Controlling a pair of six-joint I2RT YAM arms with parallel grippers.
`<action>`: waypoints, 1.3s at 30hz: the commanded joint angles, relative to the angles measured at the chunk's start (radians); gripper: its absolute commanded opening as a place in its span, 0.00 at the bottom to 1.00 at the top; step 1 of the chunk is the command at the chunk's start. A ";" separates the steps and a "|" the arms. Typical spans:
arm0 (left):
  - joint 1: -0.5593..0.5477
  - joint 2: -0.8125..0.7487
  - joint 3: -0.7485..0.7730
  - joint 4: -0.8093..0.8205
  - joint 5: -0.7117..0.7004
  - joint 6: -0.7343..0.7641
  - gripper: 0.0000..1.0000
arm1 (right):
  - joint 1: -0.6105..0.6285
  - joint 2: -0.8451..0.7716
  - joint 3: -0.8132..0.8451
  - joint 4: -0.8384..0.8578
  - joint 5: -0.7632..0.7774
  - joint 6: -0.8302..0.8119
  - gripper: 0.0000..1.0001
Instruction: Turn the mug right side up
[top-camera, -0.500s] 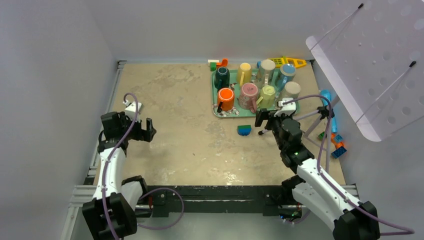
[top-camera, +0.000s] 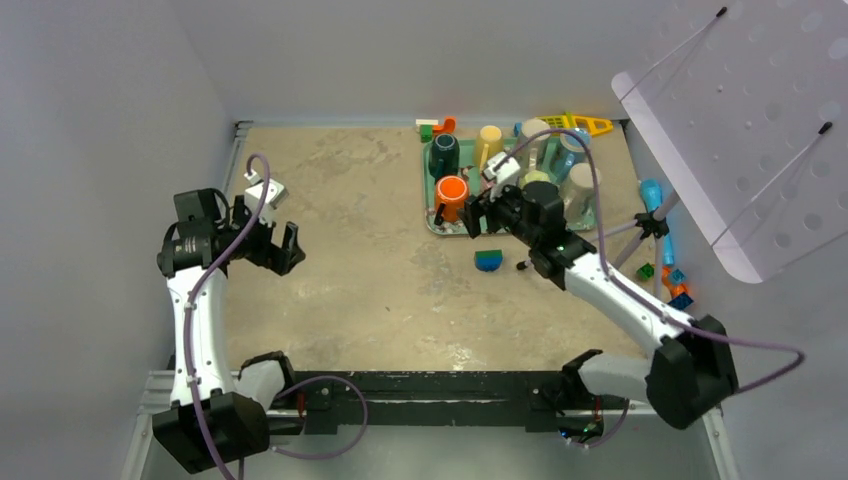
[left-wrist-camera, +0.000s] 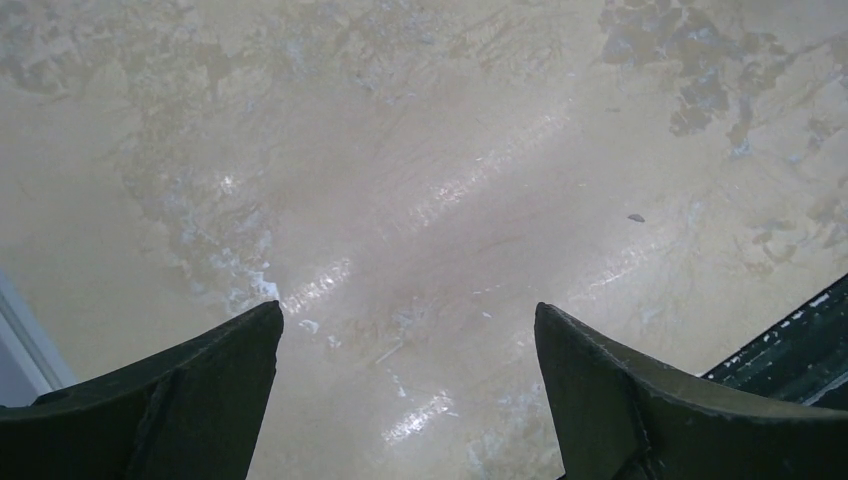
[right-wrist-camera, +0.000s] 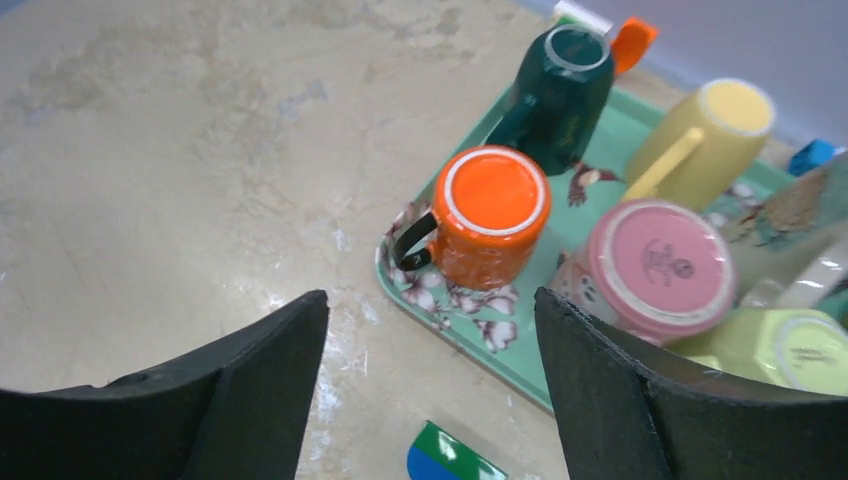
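Note:
Several mugs stand bottom up on a green floral tray (right-wrist-camera: 470, 335) (top-camera: 432, 226). The nearest is an orange mug (right-wrist-camera: 495, 215) (top-camera: 451, 197) with a black handle (right-wrist-camera: 410, 245) pointing left. It sits at the tray's near left corner. My right gripper (right-wrist-camera: 430, 300) (top-camera: 478, 212) hovers open just short of it, above the tray's edge, with nothing between its fingers. My left gripper (left-wrist-camera: 408, 312) (top-camera: 285, 246) hangs open over bare table at the left, far from the tray.
Behind and beside the orange mug are a dark green mug (right-wrist-camera: 560, 90), a yellow mug (right-wrist-camera: 700, 140), a pink mug (right-wrist-camera: 655, 265) and a pale green one (right-wrist-camera: 790, 345). A blue-green block (right-wrist-camera: 450, 460) (top-camera: 488, 260) lies in front of the tray. Toys lie at the right edge (top-camera: 672, 280).
My right arm has reached forward and left, from the tray's near right corner towards the orange mug. My left arm has lifted.

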 joint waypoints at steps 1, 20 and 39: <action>0.006 -0.005 -0.004 -0.045 0.050 0.014 0.99 | 0.022 0.189 0.132 -0.070 -0.031 -0.081 0.74; 0.005 0.057 -0.010 -0.055 0.109 0.008 0.98 | 0.294 0.701 0.454 -0.177 0.780 0.891 0.79; 0.004 -0.009 -0.013 -0.118 0.229 0.094 0.98 | 0.214 0.856 0.526 -0.203 0.823 0.886 0.38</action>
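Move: Standing upside down at the tray's near left corner, the orange mug lies about 14 cm ahead of the right hand, 4 cm left and 19 cm below, its black handle turned towards the robot. The dark green mug stands some 7 cm beyond it and 2 cm farther left, the pink mug about 9 cm to its right and 1 cm farther out. From the left hand the orange mug is roughly 22 cm ahead, 29 cm right and 16 cm lower. Sinking some 18 cm while reaching 9 cm forward, the right hand comes down to the orange mug's handle, swinging about 10 cm left and then 4 cm back right. The wrist turns clockwise about 45 degrees and tips further down, and the fingers close from wide to about half open with the handle between their tips. The left hand, empty, drifts a few centimetres right and back. ##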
